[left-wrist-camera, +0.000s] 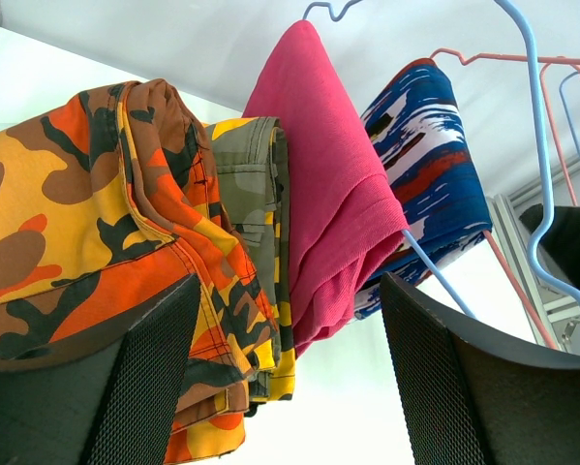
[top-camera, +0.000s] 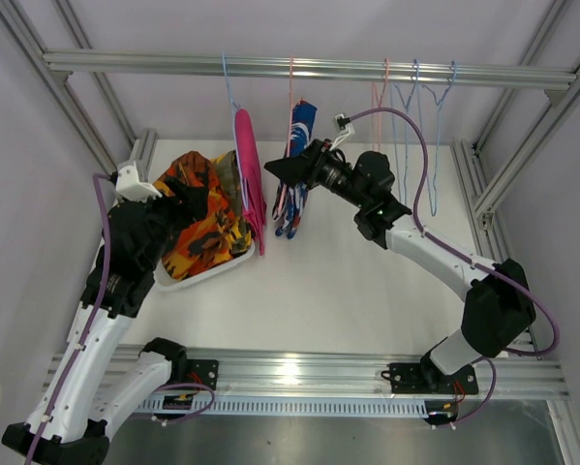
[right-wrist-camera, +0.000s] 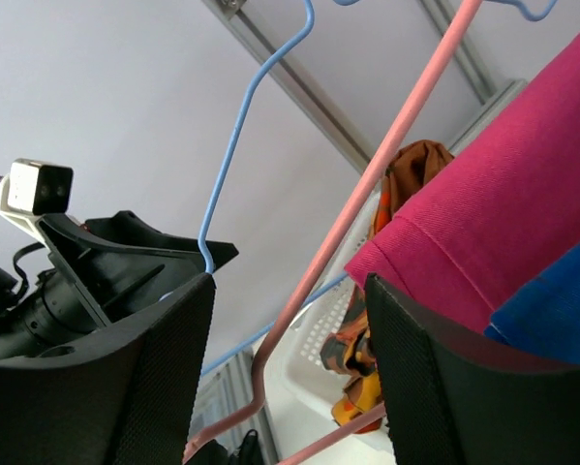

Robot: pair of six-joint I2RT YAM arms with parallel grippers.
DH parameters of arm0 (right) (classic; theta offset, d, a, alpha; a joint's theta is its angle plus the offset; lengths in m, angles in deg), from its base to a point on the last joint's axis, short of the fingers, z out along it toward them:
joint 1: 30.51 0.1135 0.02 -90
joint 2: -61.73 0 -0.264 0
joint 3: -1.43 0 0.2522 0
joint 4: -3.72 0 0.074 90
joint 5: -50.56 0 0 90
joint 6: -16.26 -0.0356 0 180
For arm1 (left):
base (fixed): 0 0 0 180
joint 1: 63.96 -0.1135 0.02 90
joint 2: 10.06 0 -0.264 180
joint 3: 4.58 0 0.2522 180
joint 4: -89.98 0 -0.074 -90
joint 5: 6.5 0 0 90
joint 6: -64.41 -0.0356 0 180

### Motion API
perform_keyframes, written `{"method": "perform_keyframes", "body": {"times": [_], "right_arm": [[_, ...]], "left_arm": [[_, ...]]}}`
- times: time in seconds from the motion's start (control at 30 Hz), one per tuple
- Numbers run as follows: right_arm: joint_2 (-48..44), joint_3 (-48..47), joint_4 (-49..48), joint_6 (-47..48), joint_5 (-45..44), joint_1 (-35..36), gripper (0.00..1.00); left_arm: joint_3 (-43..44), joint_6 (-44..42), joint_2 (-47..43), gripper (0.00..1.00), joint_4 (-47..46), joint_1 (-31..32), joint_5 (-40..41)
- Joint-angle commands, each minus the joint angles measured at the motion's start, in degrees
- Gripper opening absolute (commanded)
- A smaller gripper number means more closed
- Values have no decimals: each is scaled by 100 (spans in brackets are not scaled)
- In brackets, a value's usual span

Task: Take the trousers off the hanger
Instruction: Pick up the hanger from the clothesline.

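Magenta pink trousers (top-camera: 249,174) hang on a blue hanger (left-wrist-camera: 536,116), and beside them blue-and-white patterned trousers (top-camera: 299,121) hang on a pink hanger (right-wrist-camera: 367,184). My right gripper (top-camera: 275,172) is open at the patterned pair. In the right wrist view the pink hanger's wire passes between its fingertips (right-wrist-camera: 290,286), untouched. Orange camouflage trousers (top-camera: 202,232) and a yellow-and-dark camouflage pair (left-wrist-camera: 246,165) lie in the white basket (top-camera: 207,276). My left gripper (top-camera: 188,199) hovers open over the basket, its fingers (left-wrist-camera: 288,291) holding nothing.
Several empty pink and blue hangers (top-camera: 415,107) hang from the rail (top-camera: 309,66) at the back right. Aluminium frame posts run along both sides of the white table (top-camera: 348,281).
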Motion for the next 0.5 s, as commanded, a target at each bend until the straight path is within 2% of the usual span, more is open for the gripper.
{"method": "perform_keyframes", "body": {"times": [0.0,0.27,0.37,0.47], "right_arm": [[175,38,-962,-504,370,-78,66],[351,-6,-1569,-874,634,-96,43],[377,-15,-1675,-935,687,-105,36],[412,-23,-1877,-1014,775,-113,35]], "left_arm": [[32,53,-7,79,-184,-67,-125],[-29,45,-7,79,-193,-67,-143],[-28,54,-7,79,-193,-67,-152],[-29,71,2,80,-193,-67,-178]]}}
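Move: The pink hanger's near arm already runs between the open right fingers; the hanger's centre lies about 7 cm ahead of the right hand and 3 cm to its right, roughly level with it. Its blue trousers hang about 6 cm ahead, 4 cm right and 10 cm down, the magenta trousers about 6 cm ahead, 4 cm left and equally low. From the left hand the hanger is about 11 cm ahead, 18 cm right and 4 cm up. Close the right gripper to about half its present opening around the near arm of the pink hanger, just above its lower corner, without shutting fully. Meanwhile ease the hand left about 1 cm, then up some 1 cm and slightly back, turning it about 10 degrees, counter-clockwise with its left side rising. ##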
